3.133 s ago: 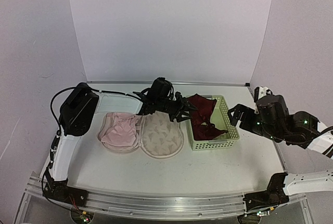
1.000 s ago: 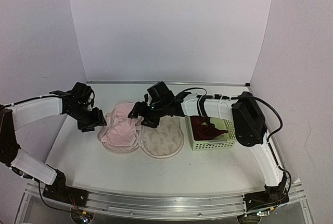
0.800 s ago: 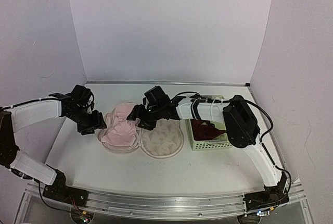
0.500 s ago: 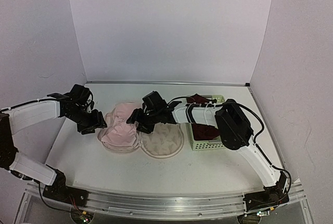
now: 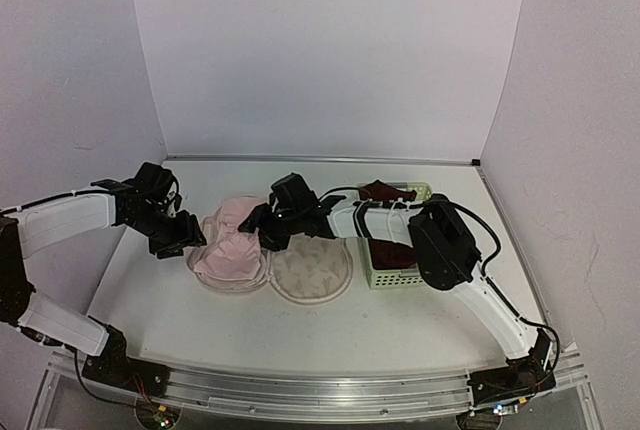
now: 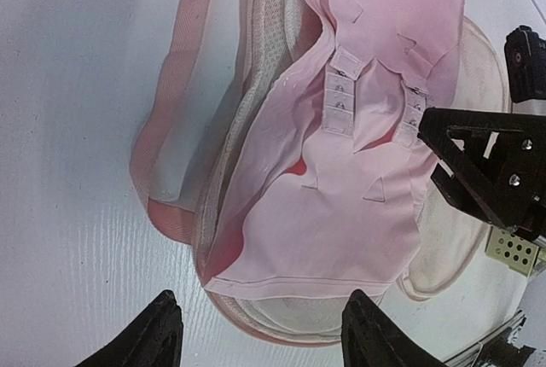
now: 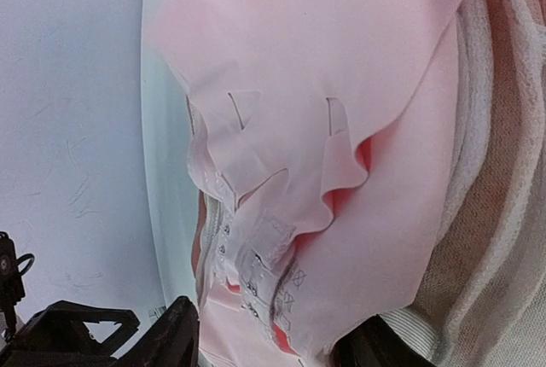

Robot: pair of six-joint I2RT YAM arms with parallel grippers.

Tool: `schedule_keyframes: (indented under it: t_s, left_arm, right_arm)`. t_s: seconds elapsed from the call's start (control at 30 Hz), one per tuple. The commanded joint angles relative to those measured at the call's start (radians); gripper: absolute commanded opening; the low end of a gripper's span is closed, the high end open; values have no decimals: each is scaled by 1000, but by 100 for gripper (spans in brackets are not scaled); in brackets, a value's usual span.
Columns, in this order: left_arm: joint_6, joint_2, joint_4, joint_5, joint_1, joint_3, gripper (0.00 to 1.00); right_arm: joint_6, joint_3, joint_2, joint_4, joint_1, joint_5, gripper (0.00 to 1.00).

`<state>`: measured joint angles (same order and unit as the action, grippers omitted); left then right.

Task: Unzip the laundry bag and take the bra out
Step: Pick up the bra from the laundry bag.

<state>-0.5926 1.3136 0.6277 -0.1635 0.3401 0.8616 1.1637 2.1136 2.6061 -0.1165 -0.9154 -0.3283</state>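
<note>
The laundry bag (image 5: 312,272) lies unzipped and spread flat in two oval halves. A pale pink bra (image 5: 232,240) is heaped in the left half. In the left wrist view my left gripper (image 6: 266,343) stands open over the bag's outer end, with the bra (image 6: 367,171) and the bag's mesh rim (image 6: 166,171) just ahead of its fingers. My right gripper (image 5: 258,233) reaches in from the hinge side. Its fingers (image 7: 175,337) stand apart with the bra's hook band (image 7: 273,273) bunched between them.
A pale green slatted basket (image 5: 448,260) holding a dark red garment (image 5: 395,248) stands right of the bag. The right arm stretches across above it. Beside the bra in the right wrist view is the bag's beige fabric (image 7: 503,239). White walls close in the back and both sides.
The right gripper came down and across from beside the basket onto the bra, and its fingers narrowed around the fabric. The bra's upper part now lies spread out. The left gripper has moved left to the bag's outer end.
</note>
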Motion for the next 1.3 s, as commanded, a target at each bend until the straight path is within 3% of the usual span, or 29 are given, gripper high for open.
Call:
schedule_keyframes:
  t_s: [0.0,0.17,0.53,1.27]
  left_arm:
    - [14,-25,-20,-10,-4,-3,65]
    - [11,-34,-20,-8,-4,-10,65]
    - [11,-42,-14,-8,-4,-7,65]
    - [6,-31,-12,54,-5,112,65]
  right_arm:
    - [24,48,40,70,-2,-17,52]
    - [39,47,51,106,-3,-22,41]
    - [46,19,27,173,-3,-39,0]
    - [-121,-204,-308,216,-2,-54,0]
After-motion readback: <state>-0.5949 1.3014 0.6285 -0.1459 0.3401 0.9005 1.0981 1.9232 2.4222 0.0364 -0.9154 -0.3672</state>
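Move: The pink bra's middle is about 5 cm to the right hand's left, roughly 1 cm ahead and 3 cm below. The laundry bag's left half lies beneath it; its opened flap is about 12 cm to the hand's right and 7 cm back. The green basket sits some 33 cm to the right, level with the hand. From the left hand the bra is about 9 cm ahead, 9 cm right and 8 cm below. The right fingers, half open over the right side of the pink bra, close fully and pinch the fabric near its straps while the hand edges about 1 cm left and slightly down. It then eases back and right by a couple of centimetres and, still gripping, lifts quickly, about 7 cm up out of the bag, tilting slightly. ##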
